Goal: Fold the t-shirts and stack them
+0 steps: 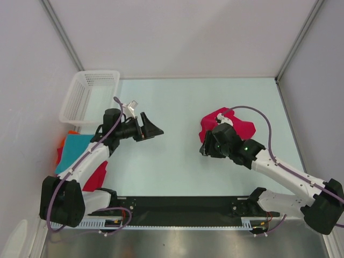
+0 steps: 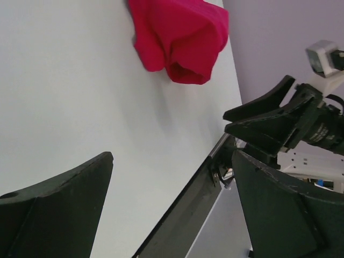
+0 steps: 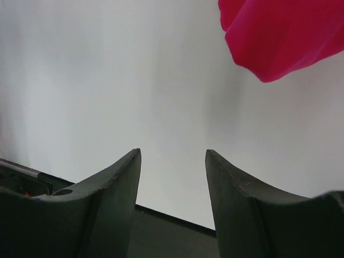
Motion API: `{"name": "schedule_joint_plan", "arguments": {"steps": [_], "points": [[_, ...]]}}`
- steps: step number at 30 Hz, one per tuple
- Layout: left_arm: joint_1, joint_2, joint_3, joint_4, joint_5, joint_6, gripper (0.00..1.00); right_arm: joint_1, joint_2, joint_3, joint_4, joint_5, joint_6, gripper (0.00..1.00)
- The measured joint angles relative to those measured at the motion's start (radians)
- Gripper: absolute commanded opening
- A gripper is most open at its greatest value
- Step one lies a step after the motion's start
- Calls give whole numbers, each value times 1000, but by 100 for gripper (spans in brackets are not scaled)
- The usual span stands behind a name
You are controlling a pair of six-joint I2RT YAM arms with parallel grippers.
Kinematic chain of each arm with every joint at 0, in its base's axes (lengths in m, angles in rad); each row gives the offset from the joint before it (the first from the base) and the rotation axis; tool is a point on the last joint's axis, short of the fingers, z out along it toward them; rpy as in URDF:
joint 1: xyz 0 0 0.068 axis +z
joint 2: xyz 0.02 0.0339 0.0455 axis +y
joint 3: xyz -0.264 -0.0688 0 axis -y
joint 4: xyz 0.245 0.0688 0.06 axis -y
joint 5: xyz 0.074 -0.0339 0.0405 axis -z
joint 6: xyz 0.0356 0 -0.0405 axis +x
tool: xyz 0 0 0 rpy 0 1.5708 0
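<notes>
A large crimson-red t-shirt (image 1: 231,122) lies crumpled on the table right of centre; it also shows at the top of the left wrist view (image 2: 180,37) and in the top right corner of the right wrist view (image 3: 285,37). My right gripper (image 1: 207,146) hovers just at its near left side, open and empty (image 3: 173,155), pointing away from the cloth. My left gripper (image 1: 151,128) is held over the table's left middle, wide open with nothing between its fingers (image 2: 172,161). Folded teal (image 1: 75,149), orange (image 1: 61,144) and red (image 1: 95,177) t-shirts lie at the left edge, partly hidden by the left arm.
A white mesh basket (image 1: 88,97) stands at the back left corner. A black rail (image 1: 183,207) runs along the near edge between the arm bases. Grey walls close in the table on three sides.
</notes>
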Motion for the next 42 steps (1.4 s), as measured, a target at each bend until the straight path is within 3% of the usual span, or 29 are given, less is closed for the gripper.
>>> {"name": "schedule_joint_plan", "arguments": {"steps": [6,9,12,16,20,26,31,36,42], "points": [[-35,23,114,-58,25,-39,98,69,0,-19,-8,75,108,59],[-44,123,356,-218,-1,-12,98,92,1,-9,-25,99,150,59],[-44,285,699,-327,-10,11,98,102,13,52,-89,131,156,59],[-51,351,867,-340,-43,7,98,115,32,165,-154,192,149,59],[-86,346,832,-357,-51,8,99,133,16,162,-174,215,127,60],[-101,263,601,-436,-125,13,99,131,41,103,-144,191,53,60],[-101,257,602,-480,-160,10,100,125,139,96,-80,124,-14,61],[-106,246,616,-441,-173,-24,100,120,229,232,-130,75,-106,61],[-128,79,290,-269,-180,-74,99,103,257,283,-109,104,-141,61]]}}
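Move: The crumpled red shirt lies on the table about 16 cm ahead of the right hand, some 10 cm to its right and 13 cm below. From the left hand it is about 11 cm ahead, 30 cm to the right and 16 cm lower. On the left hand's other side, the blue shirt lies roughly level with it and 35 cm to the left, and the white basket about 27 cm ahead and 37 cm to the left. Upward and forward first, the left hand makes a quick swing, about 17 cm up and 10 forward, then comes back down and back with a brief check, ending only some 4 cm higher. The right hand bobs gently up and down in the air, then shifts about 4 cm left, clear of the red shirt, its left side tipping down some 10 degrees. Both grippers stay open and empty. ##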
